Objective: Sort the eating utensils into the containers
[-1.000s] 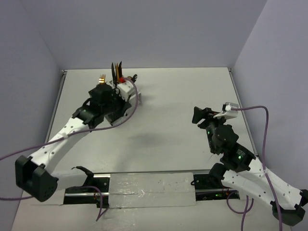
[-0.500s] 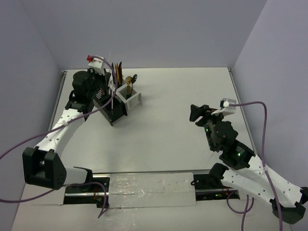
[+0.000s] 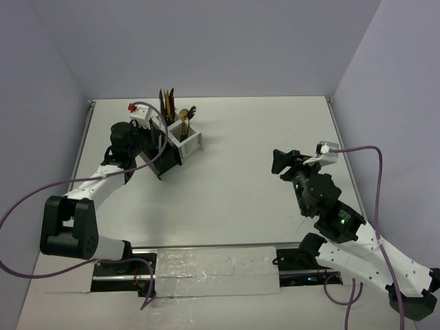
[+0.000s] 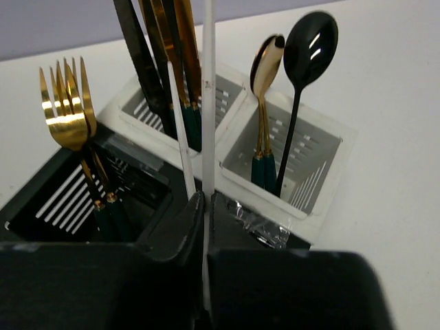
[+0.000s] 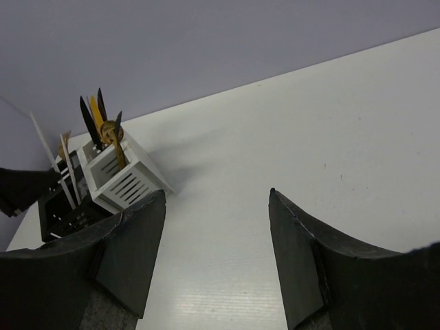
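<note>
My left gripper [image 4: 206, 201] is shut on two thin pale chopsticks [image 4: 208, 103], which reach down into the black container. In the top view this gripper [image 3: 152, 146] is at the left side of the black container [image 3: 167, 161]. Gold forks [image 4: 65, 110] stand in the black container [image 4: 41, 199]. Knives [image 4: 165, 62], a gold spoon [image 4: 265, 69] and a black spoon [image 4: 309, 41] stand in the white container [image 4: 323, 148]. My right gripper [image 3: 280, 163] hangs open and empty over bare table at the right, far from the containers.
The right wrist view shows the white container [image 5: 120, 180] and the black container [image 5: 58, 210] at the far left, with bare white table between the open fingers [image 5: 302, 254]. Grey walls close in the table on three sides.
The left arm swung off the top of the containers to their left, then came back close against the black one, still holding the chopsticks. The right arm barely shifted.
</note>
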You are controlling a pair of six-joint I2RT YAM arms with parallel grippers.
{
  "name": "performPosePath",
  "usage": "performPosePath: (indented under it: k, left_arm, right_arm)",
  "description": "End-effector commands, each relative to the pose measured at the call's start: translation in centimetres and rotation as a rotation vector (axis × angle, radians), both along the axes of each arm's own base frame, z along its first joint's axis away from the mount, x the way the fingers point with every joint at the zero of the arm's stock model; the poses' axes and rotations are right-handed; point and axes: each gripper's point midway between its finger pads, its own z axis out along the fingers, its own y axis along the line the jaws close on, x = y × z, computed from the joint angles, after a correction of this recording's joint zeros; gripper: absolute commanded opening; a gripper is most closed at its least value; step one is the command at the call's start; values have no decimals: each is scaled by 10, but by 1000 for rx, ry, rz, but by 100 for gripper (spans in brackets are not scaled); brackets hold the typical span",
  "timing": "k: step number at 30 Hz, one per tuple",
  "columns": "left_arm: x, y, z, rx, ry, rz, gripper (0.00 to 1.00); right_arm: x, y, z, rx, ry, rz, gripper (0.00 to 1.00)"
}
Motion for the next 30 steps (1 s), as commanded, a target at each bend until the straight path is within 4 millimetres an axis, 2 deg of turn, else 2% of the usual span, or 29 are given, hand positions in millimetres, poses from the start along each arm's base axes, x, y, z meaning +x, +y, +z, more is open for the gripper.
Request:
performPosePath:
  k: [1, 2, 3, 4, 5, 6, 7, 9, 10, 11, 12, 13, 14, 15, 17, 18, 19, 20, 21, 22, 23, 24, 25, 26, 27, 28, 29, 30]
  left_arm:
    - [4, -4, 15, -5, -88, -27, 13]
    - [2, -1, 17, 5, -83, -18, 46]
    - [0, 1, 21, 12, -84, -12, 62]
    - [-3, 4, 34, 16, -105, -7, 74]
    - [-6, 8, 40, 31, -93, -3, 99]
    - [-10, 10, 51, 35, -105, -3, 99]
    - [-17, 16, 73, 34, -140, 13, 99]
    - [-28, 23, 105, 78, -163, 22, 99]
    - [-40, 28, 129, 84, -199, 36, 99]
    - [-45, 35, 166, 104, -261, 69, 99]
    - [-56, 41, 164, 134, -200, 83, 99]
    - [-66, 48, 180, 154, -211, 110, 99]
    - [-73, 62, 213, 200, -257, 169, 99]
    - [-85, 70, 204, 252, -184, 179, 99]
    - [-105, 86, 222, 351, -197, 212, 99]
    - [-113, 102, 220, 403, -173, 279, 99]
    - [-131, 112, 214, 449, -143, 298, 99]
    - [-138, 120, 199, 514, -106, 305, 99]
    - [-152, 130, 193, 544, -92, 341, 99]
    - [-163, 133, 170, 576, -20, 327, 99]
    - [-169, 134, 136, 607, 66, 298, 99]
    - [-177, 134, 113, 623, 127, 272, 99]
    - [-188, 135, 96, 634, 167, 258, 99]
    - [-199, 137, 49, 667, 283, 220, 99]
    - [-205, 138, 30, 677, 320, 212, 99]
    - [-211, 140, 18, 680, 328, 219, 99]
    - [-214, 142, -14, 691, 377, 212, 99]
    - [-216, 143, -26, 690, 388, 220, 99]
  right_arm:
    - [-3, -9, 12, 41, -25, -27, 68]
    - [-4, -10, 12, 40, -24, -27, 68]
    - [-5, -11, 15, 44, -28, -27, 68]
    - [-5, -12, 14, 38, -24, -26, 69]
    - [-6, -12, 15, 41, -26, -24, 69]
    - [-7, -13, 16, 41, -29, -21, 69]
    - [-8, -12, 15, 37, -27, -11, 70]
    - [-10, -11, 13, 25, -25, 4, 71]
    - [-10, -9, 11, 15, -20, 14, 72]
    - [-10, -9, 12, 7, -16, 18, 73]
    - [-10, -8, 2, -36, 21, 21, 75]
    - [-9, -9, -2, -59, 45, 15, 77]
    - [-9, -9, 4, -61, 56, 19, 79]
    - [-8, -8, -12, -124, 124, 23, 83]
    - [-6, -9, -17, -148, 181, 38, 86]
    - [-6, -8, -31, -182, 239, 55, 88]
    - [-5, -6, -39, -195, 272, 79, 93]
    - [-4, -1, -52, -193, 324, 135, 95]
    - [-2, 2, -69, -209, 385, 164, 97]
    - [-1, 5, -83, -213, 433, 191, 100]
    - [2, -3, -105, -212, 501, 179, 100]
    - [3, 3, -126, -210, 582, 218, 100]
    - [6, -1, -138, -206, 618, 199, 100]
    - [6, -6, -154, -183, 667, 164, 100]
    - [10, -12, -164, -175, 709, 125, 100]
    - [12, -7, -164, -158, 713, 149, 100]
    - [13, -5, -164, -141, 709, 153, 100]
    - [21, -6, -160, -110, 673, 140, 100]
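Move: The white chopstick in the left fingers is already over the black container's near compartment, centred about 1 cm ahead, 1 cm right and 8 cm below. Beyond stands the other chopstick, 4 cm ahead and 1 right; forks 8 ahead, 5 left; knives 12 ahead, 5 right; spoons 6 ahead, 11 right, all slightly below. From the right hand that compartment lies roughly 18 cm ahead, 48 left and 20 below. The chopstick is let go as the left fingers spring wide open after a 1 cm dip; that empty hand then arcs up some 27 cm and sinks again, drawing back about 18 cm and left 13, away from the containers, its left side rolling up. The free right hand sinks about 17 cm over bare table, tipping down and opening fully. ##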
